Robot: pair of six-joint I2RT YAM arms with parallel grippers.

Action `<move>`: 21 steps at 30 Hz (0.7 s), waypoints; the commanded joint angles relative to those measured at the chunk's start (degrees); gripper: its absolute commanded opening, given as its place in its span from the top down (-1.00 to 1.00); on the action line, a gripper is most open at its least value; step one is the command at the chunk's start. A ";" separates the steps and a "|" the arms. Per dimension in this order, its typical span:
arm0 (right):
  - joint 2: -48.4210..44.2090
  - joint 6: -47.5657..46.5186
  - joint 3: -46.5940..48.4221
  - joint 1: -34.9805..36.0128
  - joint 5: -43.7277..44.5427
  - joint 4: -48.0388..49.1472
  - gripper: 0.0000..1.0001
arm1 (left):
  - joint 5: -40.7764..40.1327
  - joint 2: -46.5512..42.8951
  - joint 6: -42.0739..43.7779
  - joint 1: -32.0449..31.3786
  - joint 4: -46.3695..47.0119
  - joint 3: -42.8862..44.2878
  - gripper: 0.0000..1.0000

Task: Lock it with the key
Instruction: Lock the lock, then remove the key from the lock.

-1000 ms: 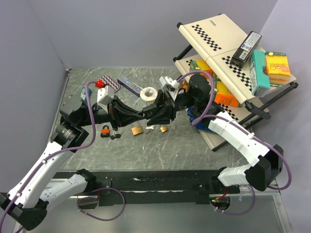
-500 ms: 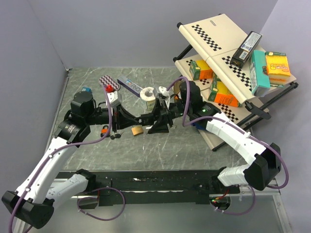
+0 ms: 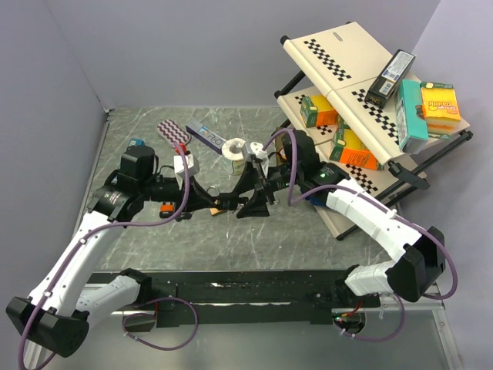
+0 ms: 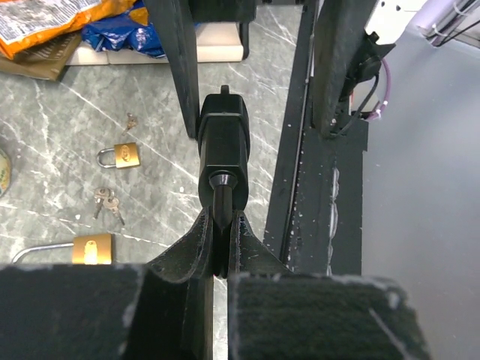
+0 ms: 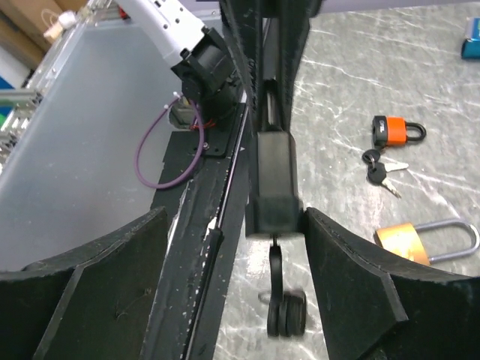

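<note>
A black padlock (image 4: 222, 135) hangs in the air between my two grippers, above the table's near edge. My left gripper (image 4: 221, 225) is shut on the padlock's shackle. In the right wrist view the padlock (image 5: 274, 180) lies between my right gripper's (image 5: 236, 217) wide-open fingers, close against the right-hand one (image 5: 352, 270). A blurred bunch of black keys (image 5: 286, 315) dangles from the padlock's end nearest that camera. In the top view the left gripper (image 3: 222, 205) and right gripper (image 3: 248, 202) meet tip to tip.
On the table lie a small brass padlock (image 4: 120, 156), loose keys (image 4: 107, 202), a large brass padlock (image 5: 409, 238), an orange padlock (image 5: 394, 131) and black keys (image 5: 379, 174). A white tape roll (image 3: 235, 148) lies behind. A tilted rack (image 3: 347, 46) with boxes stands at the right.
Both grippers have moved together toward the near edge of the table with the padlock between them. The left wrist has swung to the right.
</note>
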 commanded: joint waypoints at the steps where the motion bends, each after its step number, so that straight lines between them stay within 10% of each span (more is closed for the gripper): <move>1: 1.38 -3.90 2.68 2.93 2.25 0.76 -0.58 | 5.86 -0.24 0.89 0.16 3.21 4.59 0.98; 8: 3.49 -5.22 3.82 4.08 3.31 -0.03 -0.31 | 5.78 -0.51 -0.69 0.07 4.36 4.86 0.98; 16: 3.84 -4.35 4.79 3.99 4.63 1.89 1.00 | 1.75 -0.94 -6.38 0.16 9.86 3.11 0.95; 17: 3.67 -3.82 4.53 4.07 4.98 2.60 1.00 | -0.79 -1.12 -8.75 0.16 12.07 2.58 0.42; 21: 2.96 3.10 2.68 3.11 9.18 10.14 1.00 | -19.31 -2.96 -30.15 2.17 22.80 0.38 -0.63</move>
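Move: The black lock hangs in the air between the hands. Its body is about 3 cm to the right hand's left, 1 cm ahead and 2 cm lower, between that hand's open fingers; it is some 4 cm to the right of the left hand, 1 cm below, with its shackle already pinched there. From the right hand, on the table some 28 cm below, the large brass padlock lies about 14 cm ahead and 7 cm left, the silver keys 14 cm ahead and 1 cm left. Sliding about 2 cm left and 2 cm down over the key end of the black lock, the right hand closes its wide-open fingers partway and grips the body, key still in. The left hand keeps its pinch on the shackle, almost still, then opens wide, lets go, and starts forward and up by some 2 cm each. ##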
